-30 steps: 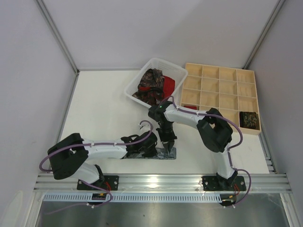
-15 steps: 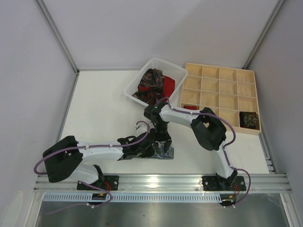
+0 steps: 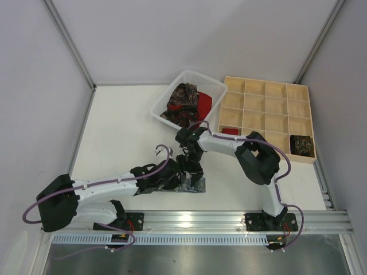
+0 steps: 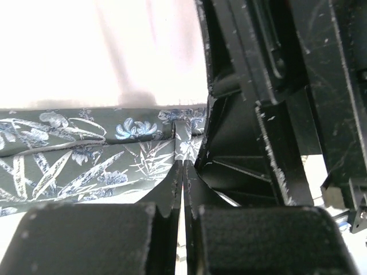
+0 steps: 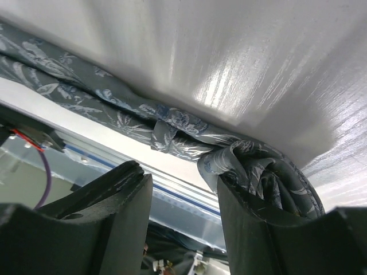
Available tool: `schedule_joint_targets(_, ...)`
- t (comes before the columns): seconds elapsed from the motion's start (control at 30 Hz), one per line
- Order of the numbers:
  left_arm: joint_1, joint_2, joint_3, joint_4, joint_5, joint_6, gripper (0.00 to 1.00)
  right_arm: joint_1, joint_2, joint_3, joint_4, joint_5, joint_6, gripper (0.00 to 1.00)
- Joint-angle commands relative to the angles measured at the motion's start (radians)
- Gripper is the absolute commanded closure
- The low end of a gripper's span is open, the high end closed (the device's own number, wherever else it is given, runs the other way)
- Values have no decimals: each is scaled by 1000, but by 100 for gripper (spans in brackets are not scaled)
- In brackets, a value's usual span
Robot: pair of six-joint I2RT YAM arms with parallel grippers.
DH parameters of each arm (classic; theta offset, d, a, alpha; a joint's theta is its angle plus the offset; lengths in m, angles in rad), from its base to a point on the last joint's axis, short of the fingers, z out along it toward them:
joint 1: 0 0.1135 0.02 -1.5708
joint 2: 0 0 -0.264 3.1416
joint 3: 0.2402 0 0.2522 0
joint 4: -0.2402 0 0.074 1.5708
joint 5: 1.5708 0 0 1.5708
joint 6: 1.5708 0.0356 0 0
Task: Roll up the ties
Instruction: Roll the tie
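A grey patterned tie [image 3: 194, 187] lies near the table's front edge, between both grippers. In the left wrist view its flat strip [image 4: 86, 154] runs left, and my left gripper [image 4: 182, 166] is shut with its tips resting on the cloth; nothing shows between the jaws. My right gripper [image 5: 180, 186] stands open over the tie's bunched, partly rolled end [image 5: 258, 169], which leans against one finger [image 5: 252, 229]. From above, the left gripper [image 3: 179, 177] and right gripper [image 3: 195, 173] nearly touch. More ties [image 3: 184, 103], maroon paisley and red, fill the basket.
The white basket [image 3: 163, 102] stands at the back centre. Right of it is a wooden grid tray [image 3: 266, 89] with a dark roll [image 3: 301, 144] in its near right cell and a red roll [image 3: 231, 131] in a near left cell. The metal rail [image 3: 195, 217] runs just in front of the tie.
My right gripper has opened and let go of the tie's end. The left arm has moved slightly left, still close to the right gripper. The visible strip is shorter.
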Motion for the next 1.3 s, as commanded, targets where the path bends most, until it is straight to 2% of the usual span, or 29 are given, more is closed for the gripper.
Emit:
schedule_joint_targets(0.0,5,-47,48,-16,-28,20,99,-9,-76,-40,151,-43,25,45)
schedule_joint_targets(0.43,13,-84,101,-62,-38,53,99,-49,-175,-152,231,-72,-13,44)
schedule_joint_targets(0.83,117,-118,160,-24,8,138,99,-75,-285,-172,242,-30,-13,42)
schedule_joint_targets(1.0,183,-53,200,40,132,208,100,-93,-378,-227,257,50,3,42)
schedule_joint_targets(1.13,224,16,255,125,241,297,99,-104,-509,-316,263,190,30,42)
schedule_joint_targets(1.27,249,180,411,132,371,432,100,-77,-651,-436,260,322,60,48)
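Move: The rolled end of the tie is about 3 cm to the right gripper's right, about level ahead, its middle roughly 1 cm lower. From the left gripper it lies some 8 cm to the right, 1 cm ahead and 2 cm down. The tie's small loop is just under the left gripper, about 1 cm ahead and 3 cm down. The red tie roll in the box stands some 22 cm ahead of the right gripper and 16 cm to its right. Clear both hands off the tie: raise the open right gripper straight off beside the rolled end while easing slightly forward, then swing it about 5 cm right, its fingers tipping forward some 25 degrees as it climbs. Lift the shut left gripper about 9 cm off the loop and carry it forward towards the basket, drifting right at the last. ##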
